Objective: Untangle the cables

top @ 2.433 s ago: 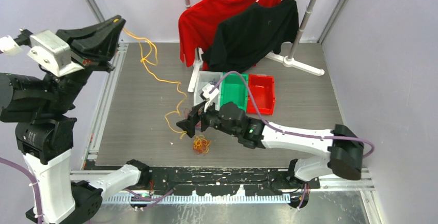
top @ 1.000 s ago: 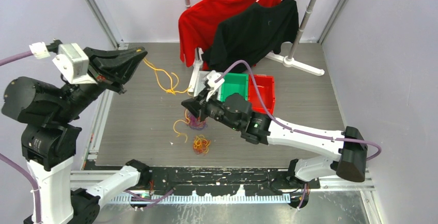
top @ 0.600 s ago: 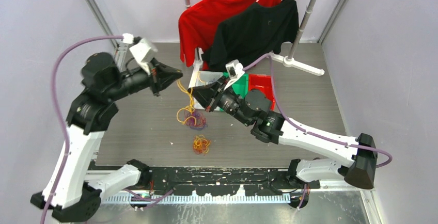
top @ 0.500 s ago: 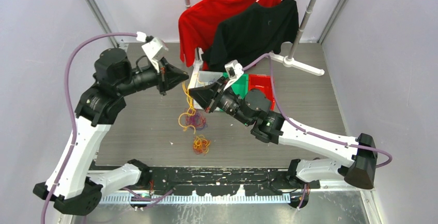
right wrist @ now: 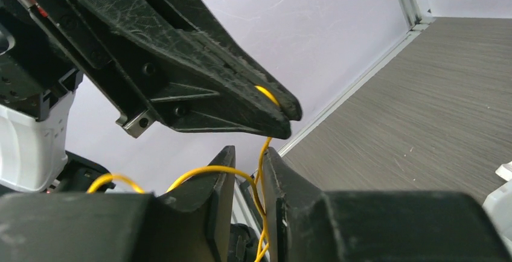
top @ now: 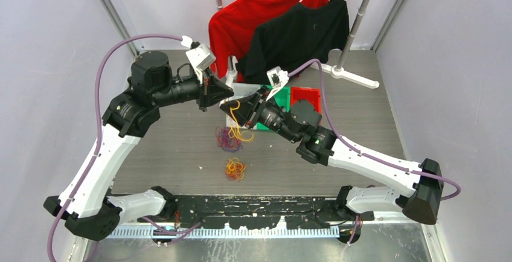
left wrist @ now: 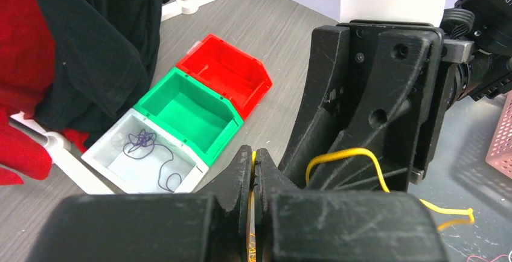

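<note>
My left gripper (top: 230,93) is shut on a thin yellow cable (top: 237,121), which shows pinched between its jaws in the left wrist view (left wrist: 254,160). The cable hangs down to the table and loops (left wrist: 347,153) against my right gripper. My right gripper (top: 225,108) sits just below and right of the left one. Its jaws stand apart (right wrist: 249,152), and yellow cable strands (right wrist: 205,171) run loosely through the gap. A purple tangle (top: 226,140) and a small orange-red tangle (top: 235,168) lie on the table below. Another purple cable (left wrist: 142,142) lies in the white bin (left wrist: 108,159).
A green bin (top: 275,102) and a red bin (top: 305,102) stand side by side behind my right gripper, next to the white one. A rack at the back holds a red shirt (top: 238,23) and a black shirt (top: 302,32), and its white foot (top: 353,77) lies on the table.
My left arm swung in from the far left to the centre, bringing the yellow cable with it. My right gripper lifted off the purple tangle, moved back, and its jaws closed most of the way.
</note>
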`<state>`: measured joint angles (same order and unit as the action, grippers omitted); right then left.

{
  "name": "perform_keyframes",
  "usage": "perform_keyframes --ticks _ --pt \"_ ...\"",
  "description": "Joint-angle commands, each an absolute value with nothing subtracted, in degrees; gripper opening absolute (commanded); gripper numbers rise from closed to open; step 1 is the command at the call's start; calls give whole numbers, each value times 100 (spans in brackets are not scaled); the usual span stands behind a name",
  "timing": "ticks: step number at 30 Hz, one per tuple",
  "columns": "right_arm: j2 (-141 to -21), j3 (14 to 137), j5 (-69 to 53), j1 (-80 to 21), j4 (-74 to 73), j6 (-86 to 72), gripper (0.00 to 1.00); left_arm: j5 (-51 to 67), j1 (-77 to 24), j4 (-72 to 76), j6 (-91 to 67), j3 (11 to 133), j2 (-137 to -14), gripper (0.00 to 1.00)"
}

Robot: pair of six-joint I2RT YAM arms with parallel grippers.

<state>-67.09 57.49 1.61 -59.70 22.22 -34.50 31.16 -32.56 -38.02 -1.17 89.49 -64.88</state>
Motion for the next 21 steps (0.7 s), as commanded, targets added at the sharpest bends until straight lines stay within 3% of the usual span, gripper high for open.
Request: perform_keyframes --ticks 1,12,16,18,21 --pt "-6645 5801 -213 -5968 2514 -3752 30 3306 -3305 -3611 -279 9203 -6469 0" --pt "-6945 5943 -399 -5968 2152 -3862 23 3350 -3305 -3623 -388 9436 -6466 0" --pt "-6847 6184 -36 -5949 1506 -3595 2 3378 -3305 -3784 -352 9381 -6456 3" --pt "-6715 6445 356 -5847 712 -3260 1 3116 -3304 -4005 -61 9381 -6427 25" --pt "-6615 6982 1232 -5565 -892 -2764 1 2635 -3305 -4386 362 9393 -6404 78"
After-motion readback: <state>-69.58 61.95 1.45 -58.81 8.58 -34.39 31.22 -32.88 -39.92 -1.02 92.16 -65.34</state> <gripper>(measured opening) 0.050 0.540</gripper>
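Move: The left hand keeps the yellow cable pinched in mid-air, and the right fingers, slightly apart below it, are where that cable is to go: some 3 cm back and 2 cm lower. From the right hand the yellow strand is barely 1 cm to the left, practically between its pads. About 38 cm below the right hand lie the purple tangle, 5 cm ahead and 2 cm left, the orange tangle, 4 cm straight back, and the white bin, 16 cm ahead and 3 cm right. The right hand eases about 1.5 cm to its left and 1 cm back around the yellow strand, then sinks, about 4 cm in all, as its fingers shut and pinch the cable just under the left fingertips; at the very end it swings slightly forward and right, its tips dipping some 10 degrees. The left hand nearly stays in place, rising only 1 to 1.5 cm, and keeps its grip until the right has closed, then spreads its fingers about half open to let the cable go. ##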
